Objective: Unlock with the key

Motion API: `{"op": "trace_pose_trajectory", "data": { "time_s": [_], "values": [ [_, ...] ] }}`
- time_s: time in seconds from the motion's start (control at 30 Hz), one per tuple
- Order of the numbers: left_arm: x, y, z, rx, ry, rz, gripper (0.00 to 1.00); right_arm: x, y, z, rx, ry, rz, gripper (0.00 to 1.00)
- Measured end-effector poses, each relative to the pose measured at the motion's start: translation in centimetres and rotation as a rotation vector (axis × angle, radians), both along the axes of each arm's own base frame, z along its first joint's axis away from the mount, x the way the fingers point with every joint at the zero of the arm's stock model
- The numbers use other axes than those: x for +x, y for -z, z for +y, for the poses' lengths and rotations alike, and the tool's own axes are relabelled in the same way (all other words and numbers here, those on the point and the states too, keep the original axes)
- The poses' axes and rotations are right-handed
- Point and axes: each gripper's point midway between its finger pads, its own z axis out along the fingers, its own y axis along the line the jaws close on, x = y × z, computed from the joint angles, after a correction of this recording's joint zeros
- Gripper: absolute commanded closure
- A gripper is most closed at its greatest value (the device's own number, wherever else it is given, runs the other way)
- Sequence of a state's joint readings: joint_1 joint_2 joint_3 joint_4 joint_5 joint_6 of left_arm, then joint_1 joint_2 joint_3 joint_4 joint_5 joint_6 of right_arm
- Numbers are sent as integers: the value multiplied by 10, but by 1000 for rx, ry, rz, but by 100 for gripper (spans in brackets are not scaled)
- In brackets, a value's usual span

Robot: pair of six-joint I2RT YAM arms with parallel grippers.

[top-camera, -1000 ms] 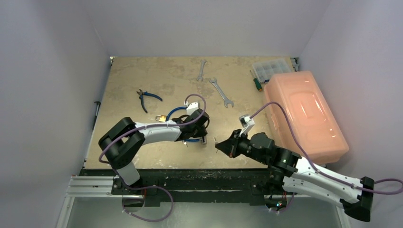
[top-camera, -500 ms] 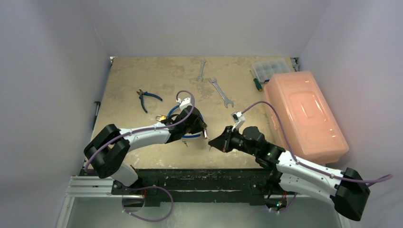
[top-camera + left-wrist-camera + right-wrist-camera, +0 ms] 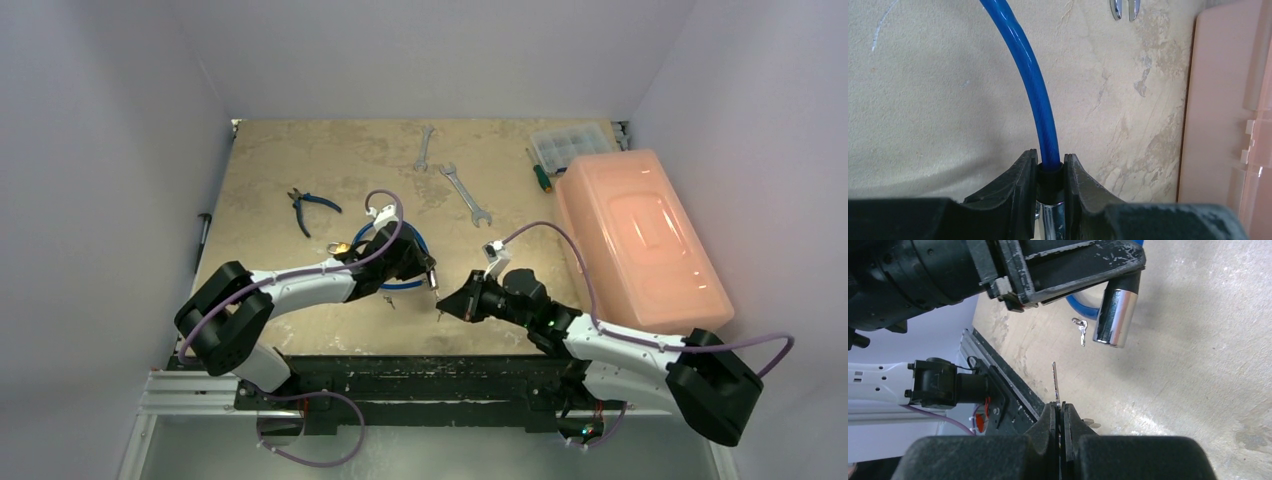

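My right gripper (image 3: 1060,404) is shut on the key (image 3: 1055,381), whose thin silvery blade sticks straight out past the fingertips. Its tip points toward the open end of a chrome lock cylinder (image 3: 1116,315) a short gap away. That cylinder belongs to a blue cable lock (image 3: 1033,80). My left gripper (image 3: 1050,159) is shut on the lock's black collar, with the cable arching away over the table. From above, the left gripper (image 3: 428,276) and right gripper (image 3: 446,306) face each other near the front middle of the table.
A small brass padlock (image 3: 340,247) lies behind the left arm. A second tiny key on a ring (image 3: 1080,331) lies below the cylinder. Blue-handled pliers (image 3: 310,208), two wrenches (image 3: 465,193), a screwdriver (image 3: 540,176), a clear organiser (image 3: 570,146) and an orange box (image 3: 640,240) lie further off.
The right arm has swung left and brought the key closer to the cylinder. The left gripper with the cable lock has shifted slightly back. Both grips are unchanged.
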State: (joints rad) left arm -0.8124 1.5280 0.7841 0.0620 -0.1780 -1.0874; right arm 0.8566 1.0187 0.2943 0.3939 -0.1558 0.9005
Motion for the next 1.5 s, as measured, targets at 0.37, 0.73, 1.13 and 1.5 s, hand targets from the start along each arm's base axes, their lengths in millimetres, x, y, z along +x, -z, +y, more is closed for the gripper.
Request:
{"op": "trace_pose_trajectory", "data": {
  "time_s": [0.37, 0.73, 1.13, 1.5],
  "values": [
    [-3, 3, 0, -20, 10, 9, 100, 6, 22, 2, 6, 6, 55, 100],
    [-4, 0, 1, -28, 12, 4, 100, 9, 31, 7, 23, 0, 79, 100],
    [-4, -1, 1, -30, 11, 4, 100, 13, 41, 6, 27, 15, 96, 100],
    [-4, -3, 1, -35, 6, 4, 100, 13, 49, 4, 29, 27, 117, 100]
  ]
}}
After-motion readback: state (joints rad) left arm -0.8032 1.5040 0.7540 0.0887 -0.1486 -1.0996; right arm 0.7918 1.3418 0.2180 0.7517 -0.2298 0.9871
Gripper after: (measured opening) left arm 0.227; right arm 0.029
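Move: The lock's chrome barrel, gripped by my left hand, lies about 7 cm ahead of my right hand, 1 cm left and some 5 cm lower; the key in my right fingers already points forward. From my right hand, the spare key lies about 5 cm ahead, 10 cm left and 11 cm down, and the blue cable loop's middle 15 cm ahead, 9 cm left and 9 cm down. From my left hand, my held key is about 10 cm back, 1 cm right and 4 cm up. I lower my right hand about 5 cm, quickly at first and then more slowly, easing just over 1 cm forward to bring the key tip down to the near end of the lock barrel. My right wrist tips slightly down, fingers still pinching the key, while my left hand holds the lock all but still by its black collar. ##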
